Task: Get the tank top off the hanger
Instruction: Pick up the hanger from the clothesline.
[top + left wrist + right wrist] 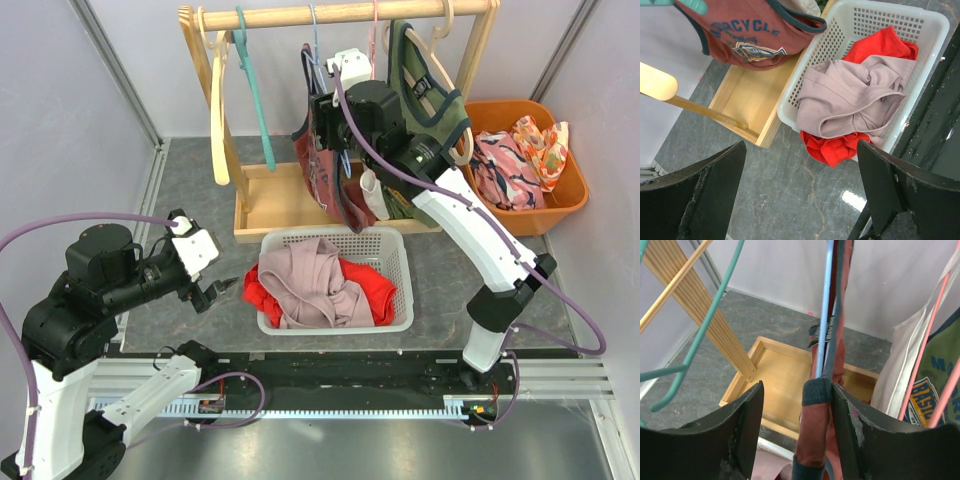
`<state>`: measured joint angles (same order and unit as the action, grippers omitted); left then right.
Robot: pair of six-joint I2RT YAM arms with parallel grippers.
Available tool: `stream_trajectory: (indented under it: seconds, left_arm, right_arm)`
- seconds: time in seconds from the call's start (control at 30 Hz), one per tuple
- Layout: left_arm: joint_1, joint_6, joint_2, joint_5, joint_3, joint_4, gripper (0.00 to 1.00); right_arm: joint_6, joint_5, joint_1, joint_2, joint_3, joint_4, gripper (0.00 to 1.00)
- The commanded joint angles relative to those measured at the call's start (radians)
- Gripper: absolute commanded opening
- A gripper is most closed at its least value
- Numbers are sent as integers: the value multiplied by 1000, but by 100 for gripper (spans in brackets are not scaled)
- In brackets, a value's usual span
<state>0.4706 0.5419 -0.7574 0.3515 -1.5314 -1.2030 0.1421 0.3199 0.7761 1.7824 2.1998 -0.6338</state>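
Note:
The rust-red tank top (322, 160) with dark navy trim hangs on a light-blue hanger (826, 315) from the wooden rail. My right gripper (797, 390) is up at the garment's shoulder. Its jaws stand apart around the navy-edged strap (818, 392); the strap lies against the right finger (855, 435), with a gap to the left finger. My left gripper (801, 150) hangs wide open over the grey tabletop, at the left (222, 290), holding nothing. The printed front of the tank top (747, 30) shows in the left wrist view.
A white basket (398, 243) holding mauve and red clothes sits below the rack. An orange tub (562, 213) of patterned cloth stands at the right. The rail (340, 14) also carries a teal hanger (255, 90), a cream hanger (218, 120) and a green top (432, 105).

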Motion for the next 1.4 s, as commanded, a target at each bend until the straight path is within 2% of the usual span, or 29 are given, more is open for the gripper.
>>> stream_trajectory:
  seconds: [0.0, 0.1, 0.2, 0.3, 0.33, 0.47, 0.57, 0.7, 0.93, 1.27, 1.37]
  left_arm:
    - [-7, -2, -2, 29, -12, 20, 100]
    - [-7, -3, -2, 30, -12, 20, 100]
    - [-7, -3, 0, 32, -12, 20, 100]
    - [-7, -5, 1, 30, -12, 20, 100]
    - [-7, -5, 3, 30, -13, 20, 100]
    - [-10, -8, 6, 33, -10, 20, 100]
    - [-10, -7, 9, 34, -7, 19, 99]
    - [-10, -7, 13, 33, -10, 19, 100]
    - [-9, 0, 20, 23, -6, 19, 100]
    - [-10, 6, 26, 14, -9, 17, 100]
    - [-10, 10, 27, 7, -10, 16, 100]
  right_arm:
    - [-27, 59, 20, -6, 8, -20, 63]
    - [-30, 73, 23, -18, -6, -24, 58]
    - [-41, 96, 26, -28, -17, -27, 45]
    - [-52, 123, 26, -34, -17, -35, 28]
    - [-53, 133, 26, -34, -18, -37, 17]
    - [-71, 157, 25, -35, -14, -17, 0]
    - [-120, 166, 32, -63, -54, 81, 0]
    - [-237, 228, 41, -129, -213, 313, 0]
    - [-308, 258, 43, -208, -354, 653, 0]
    - [-297, 272, 41, -242, -425, 753, 0]
    - [-276, 201, 48, -300, -475, 712, 0]
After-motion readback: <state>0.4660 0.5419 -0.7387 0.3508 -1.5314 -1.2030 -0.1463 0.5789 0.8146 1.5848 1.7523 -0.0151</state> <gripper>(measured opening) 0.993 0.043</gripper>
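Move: The right hand is already at the near shoulder end of the blue hanger with the maroon tank top: it sits between the open fingers, about 1 cm to the right, 1 cm ahead and 1 cm below. The empty teal hanger hangs about 10 cm to the left and 3 ahead; the pink hanger with its pale top about 7 cm to the right and 4 ahead. From the left hand, the blue hanger's end lies some 26 cm ahead, 18 right and a little higher. The right fingers shut from well open and pinch the near shoulder end of the blue hanger through the tank top's dark trim, as the hand sinks about 1 cm and eases right. Still gripping and drifting right, nearly 4 cm in all, it then tips its fingers up some 20 degrees, turns slightly clockwise and lifts the hanger's end about 5 cm. ##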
